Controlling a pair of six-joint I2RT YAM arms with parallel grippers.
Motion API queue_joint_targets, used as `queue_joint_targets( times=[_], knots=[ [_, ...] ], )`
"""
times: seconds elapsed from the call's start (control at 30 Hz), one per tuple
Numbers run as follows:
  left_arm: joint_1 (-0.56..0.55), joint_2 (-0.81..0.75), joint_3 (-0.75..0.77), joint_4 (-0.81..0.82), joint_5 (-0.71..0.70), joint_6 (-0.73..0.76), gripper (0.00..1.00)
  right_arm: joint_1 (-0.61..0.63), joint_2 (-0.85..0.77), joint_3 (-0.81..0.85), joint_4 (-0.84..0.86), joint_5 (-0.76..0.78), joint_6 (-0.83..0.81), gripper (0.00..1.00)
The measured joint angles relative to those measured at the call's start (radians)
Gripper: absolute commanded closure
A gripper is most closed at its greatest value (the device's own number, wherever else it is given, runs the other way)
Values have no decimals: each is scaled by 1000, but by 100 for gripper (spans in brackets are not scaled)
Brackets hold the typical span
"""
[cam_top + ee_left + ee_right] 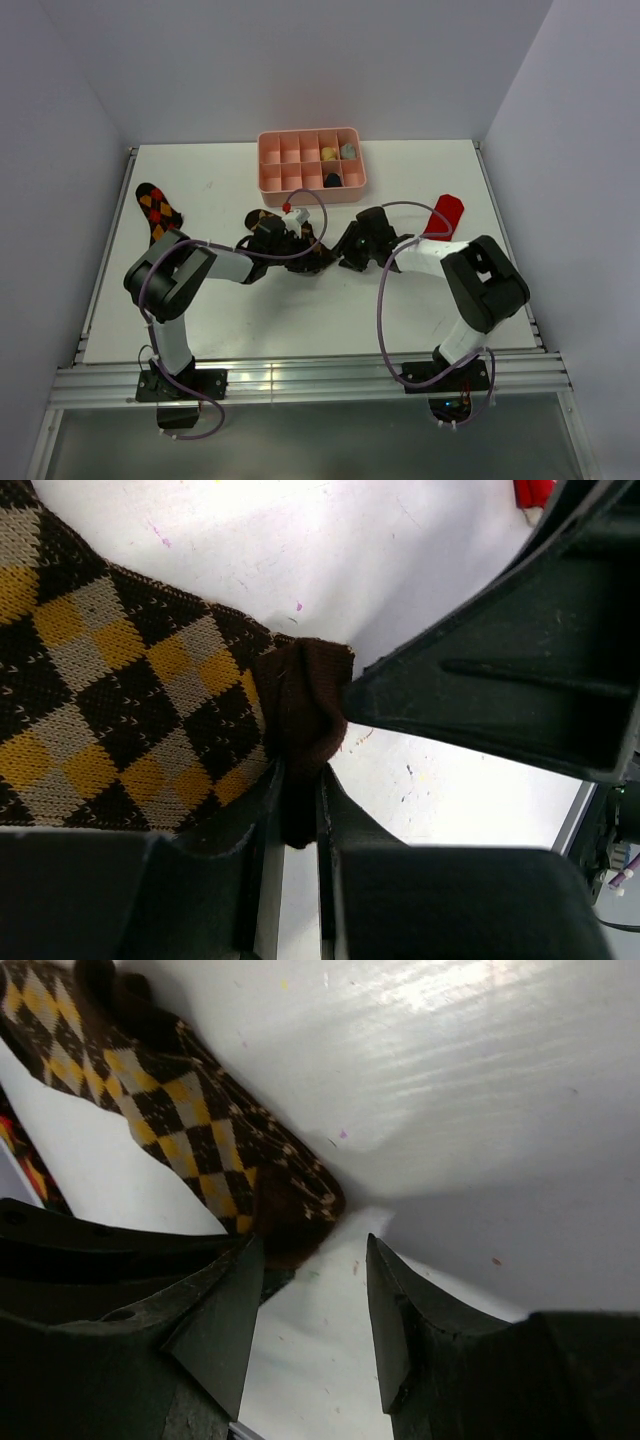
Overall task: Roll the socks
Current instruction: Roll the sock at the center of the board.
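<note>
The tan argyle sock (120,710) (262,217) lies mid-table, partly under both grippers. My left gripper (300,777) is shut on its dark brown end (300,695), which bunches up between the jaws. My right gripper (312,1252) faces it from the right (348,250), open, with the dark brown end between its fingertips. The same dark brown end (295,1205) of the sock lies right at its left finger (235,1290). The red-orange argyle sock (157,208) lies flat at the far left. The plain red sock (443,215) lies at the right, beside the right arm.
A pink compartment tray (275,160) with a few small items in its right cells stands at the back centre. White walls close in the table on three sides. Cables loop over both arms near the grippers.
</note>
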Motion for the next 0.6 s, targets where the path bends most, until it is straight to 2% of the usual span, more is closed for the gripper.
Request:
queue_joint_targets(
  times=[0.17, 0.27, 0.37, 0.4, 0.47, 0.5, 0.57, 0.6],
  knots=[
    [3, 3, -3, 8, 9, -5, 100, 0, 41, -3, 82, -18, 52, 48],
    [5, 7, -3, 16, 18, -7, 100, 0, 60, -14, 127, -29, 82, 52],
    [6, 10, -5, 23, 23, -11, 100, 0, 62, -19, 137, -30, 90, 65],
    [6, 12, -5, 26, 25, -16, 100, 0, 62, -19, 137, -30, 92, 75],
    [6, 13, -5, 27, 28, -22, 100, 0, 63, -19, 137, -28, 92, 85],
    [6, 13, -5, 27, 29, -23, 100, 0, 63, -19, 135, -26, 90, 93],
    [6, 13, -5, 28, 29, -23, 90, 0, 63, -18, 127, -23, 85, 100],
    [6, 13, -7, 31, 29, -23, 84, 0, 63, -15, 119, -21, 84, 100]
  ],
)
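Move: The free, folded corner of the checked sock's cuff lies just beyond the right fingertips: about 2 cm left, 1 cm ahead and 1 cm lower. The sock's toe is some 20 cm left and 9 cm farther out than the right hand, and the pink box about 21 cm ahead and 8 cm left. From the left hand, which already pinches the cuff, that corner is about 3 cm right, 1 cm ahead and 1 cm lower. The right fingers pinch the folded corner of the cuff. First, still about half open, the hand slides roughly 1.5 cm left and forward and sinks a little around the corner; then it stops and shuts almost fully on it. The left hand stays in place beside it and keeps its pinch on the cuff. ##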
